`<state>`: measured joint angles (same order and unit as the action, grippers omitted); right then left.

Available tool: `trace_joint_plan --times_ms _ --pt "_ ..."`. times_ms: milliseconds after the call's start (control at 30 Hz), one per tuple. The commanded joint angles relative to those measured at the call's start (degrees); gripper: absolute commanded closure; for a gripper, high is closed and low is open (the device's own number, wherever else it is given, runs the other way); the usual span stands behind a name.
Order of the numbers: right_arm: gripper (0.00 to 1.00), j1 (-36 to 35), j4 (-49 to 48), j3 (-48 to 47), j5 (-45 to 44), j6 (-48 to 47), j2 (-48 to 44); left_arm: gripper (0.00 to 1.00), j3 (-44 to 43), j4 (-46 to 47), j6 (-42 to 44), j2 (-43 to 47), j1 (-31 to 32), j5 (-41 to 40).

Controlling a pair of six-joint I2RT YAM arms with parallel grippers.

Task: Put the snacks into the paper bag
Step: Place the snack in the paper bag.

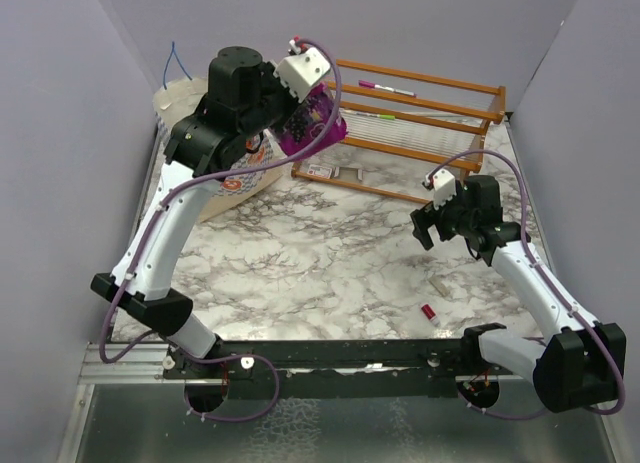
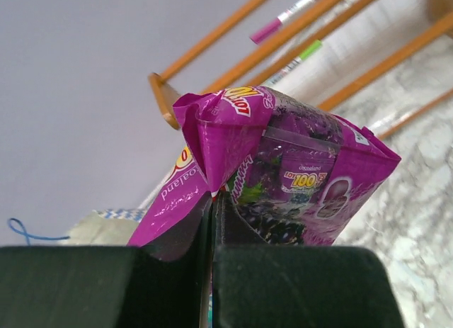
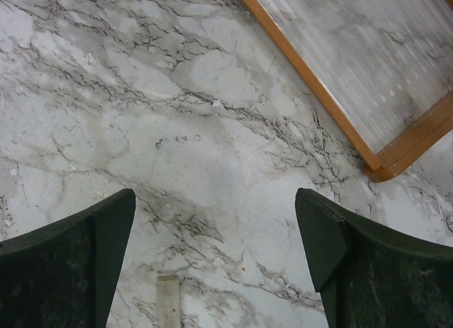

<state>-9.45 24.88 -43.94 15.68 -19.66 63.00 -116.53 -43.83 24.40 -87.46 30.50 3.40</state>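
My left gripper (image 1: 303, 109) is raised at the back left and is shut on a purple snack packet (image 1: 320, 125). The packet hangs in the air just right of the paper bag (image 1: 235, 183), which is mostly hidden behind the arm. In the left wrist view the fingers (image 2: 177, 236) pinch the packet's (image 2: 290, 172) crumpled edge. The bag's checked rim (image 2: 106, 216) and a blue cord handle (image 2: 28, 232) show at lower left. My right gripper (image 1: 426, 223) is open and empty over bare marble at the right (image 3: 216, 229). No other snack packets are in view.
A wooden rack (image 1: 420, 113) with pens on it stands at the back, close behind the purple packet; its corner shows in the right wrist view (image 3: 396, 161). A small label-like item (image 1: 320, 171) lies behind the rack's front bar. A beige stick (image 1: 438, 283) and a tiny red cylinder (image 1: 427, 311) lie near the right arm.
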Motion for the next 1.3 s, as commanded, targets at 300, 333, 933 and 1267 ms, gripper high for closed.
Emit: trace_joint_plan --times_ms 300,333,933,1267 --pt "0.04 -0.3 -1.7 1.3 1.1 -1.6 -1.6 1.00 -19.4 11.2 1.2 -9.2 -11.7 -8.0" --pt "0.04 -0.3 -1.6 1.3 1.2 -1.7 -1.5 1.00 -19.2 11.5 1.0 -9.2 -13.4 -7.5" --pt "0.04 -0.4 -1.4 1.6 1.2 -2.5 -0.8 1.00 -5.7 19.8 3.2 -9.1 -33.7 0.8" --pt "0.04 -0.4 -1.6 1.8 0.9 -2.9 0.2 1.00 10.2 28.7 8.4 -5.2 -38.0 13.3"
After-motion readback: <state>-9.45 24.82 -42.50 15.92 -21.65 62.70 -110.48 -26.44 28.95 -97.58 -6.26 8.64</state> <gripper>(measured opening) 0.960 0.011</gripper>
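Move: From the left hand, which still holds the purple snack pouch shut in its fingers, the paper bag's open mouth lies about 15 cm ahead, 21 cm to the left and roughly 20 cm below. The snacks already inside sit some 7 cm under that mouth. The wooden rack's middle is about 22 cm ahead of the hand, 30 cm to its right and 32 cm lower. From the idle right hand, the mouth is roughly 24 cm ahead, 57 cm left and 8 cm higher. Swinging the pouch away from the rack towards the paper bag's mouth, the left arm carries it about 26 cm left and 14 cm forward, first rising some 6 cm, then sinking about 11 cm over the bag. The hand turns roughly 30 degrees counter-clockwise on the way, and the closed fingers keep their pinch on the pouch's edge. ##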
